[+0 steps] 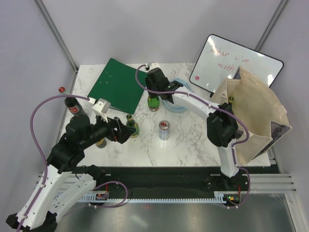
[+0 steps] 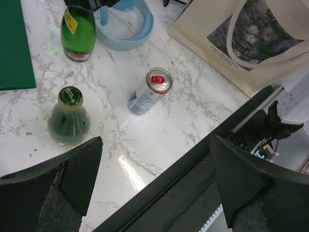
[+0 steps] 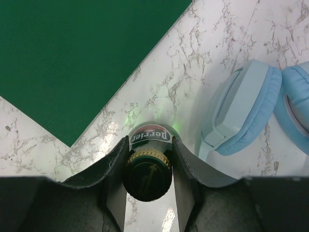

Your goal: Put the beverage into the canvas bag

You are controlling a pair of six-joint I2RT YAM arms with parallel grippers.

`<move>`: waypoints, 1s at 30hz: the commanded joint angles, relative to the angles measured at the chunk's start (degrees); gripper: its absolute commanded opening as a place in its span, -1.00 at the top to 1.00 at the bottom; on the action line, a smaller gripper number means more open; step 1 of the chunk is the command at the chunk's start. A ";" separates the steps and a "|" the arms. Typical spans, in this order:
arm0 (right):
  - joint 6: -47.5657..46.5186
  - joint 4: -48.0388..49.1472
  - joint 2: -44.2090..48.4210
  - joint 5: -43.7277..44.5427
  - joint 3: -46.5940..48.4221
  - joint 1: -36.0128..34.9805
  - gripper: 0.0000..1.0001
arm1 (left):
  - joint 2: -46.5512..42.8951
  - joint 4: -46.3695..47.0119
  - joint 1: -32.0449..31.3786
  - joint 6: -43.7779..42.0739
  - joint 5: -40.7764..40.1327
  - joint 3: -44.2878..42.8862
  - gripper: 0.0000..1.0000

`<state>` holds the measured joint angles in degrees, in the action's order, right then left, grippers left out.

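Note:
A green Perrier bottle (image 1: 153, 102) (image 3: 147, 176) stands upright at the back middle of the marble table (image 1: 193, 140). My right gripper (image 1: 154, 93) (image 3: 148, 145) is shut on its neck, one finger pressed to each side just under the cap. In the left wrist view the same bottle (image 2: 77, 29) shows at top left. The tan canvas bag (image 1: 256, 116) (image 2: 241, 38) stands open at the right edge of the table. My left gripper (image 1: 126, 129) (image 2: 157, 188) hangs open over the front left part of the table, holding nothing.
A second green bottle (image 1: 132, 126) (image 2: 69, 121) stands by my left fingers. A silver can (image 1: 164, 130) (image 2: 149, 91) stands mid-table and a cola bottle (image 1: 73, 105) at far left. Light blue headphones (image 3: 241, 116) (image 2: 128, 26), a green folder (image 1: 118, 86) and a whiteboard (image 1: 231, 63) lie at the back.

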<state>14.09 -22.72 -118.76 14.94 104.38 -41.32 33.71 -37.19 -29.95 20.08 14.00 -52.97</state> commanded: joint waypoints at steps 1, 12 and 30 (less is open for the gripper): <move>-0.20 1.54 2.83 1.31 -1.02 -0.34 1.00 | 0.21 1.15 0.16 -2.23 -0.90 -0.12 -0.98; -0.29 -5.49 9.94 2.29 4.95 -0.25 1.00 | 0.83 2.38 0.16 -1.36 -0.11 0.50 -0.98; -3.63 -22.89 23.48 10.02 16.38 4.48 1.00 | 0.30 3.09 0.16 -1.00 0.85 0.85 -0.98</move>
<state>12.16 -45.63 -102.76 19.79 115.98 -40.45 34.39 -36.27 -29.95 20.05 13.69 -52.12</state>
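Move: In the right fingers is a green bottle still standing on the table; its goal, the canvas bag, lies about 49 cm to this hand's right and 11 cm back, its middle roughly level in height. The blue headphones lie some 13 cm right and 5 cm ahead, the can about 5 cm right and 15 cm back, both well below. From the left hand the bag is roughly 60 cm right, 16 cm ahead and 12 cm lower. Keeping its grip on the bottle's neck, the right hand first eases about 4 cm back and to the right, nearly level, then climbs ever faster to some 16 cm up while still drawing back and right, towards the canvas bag. The wrist barely tilts and the fingers stay shut on the neck. ##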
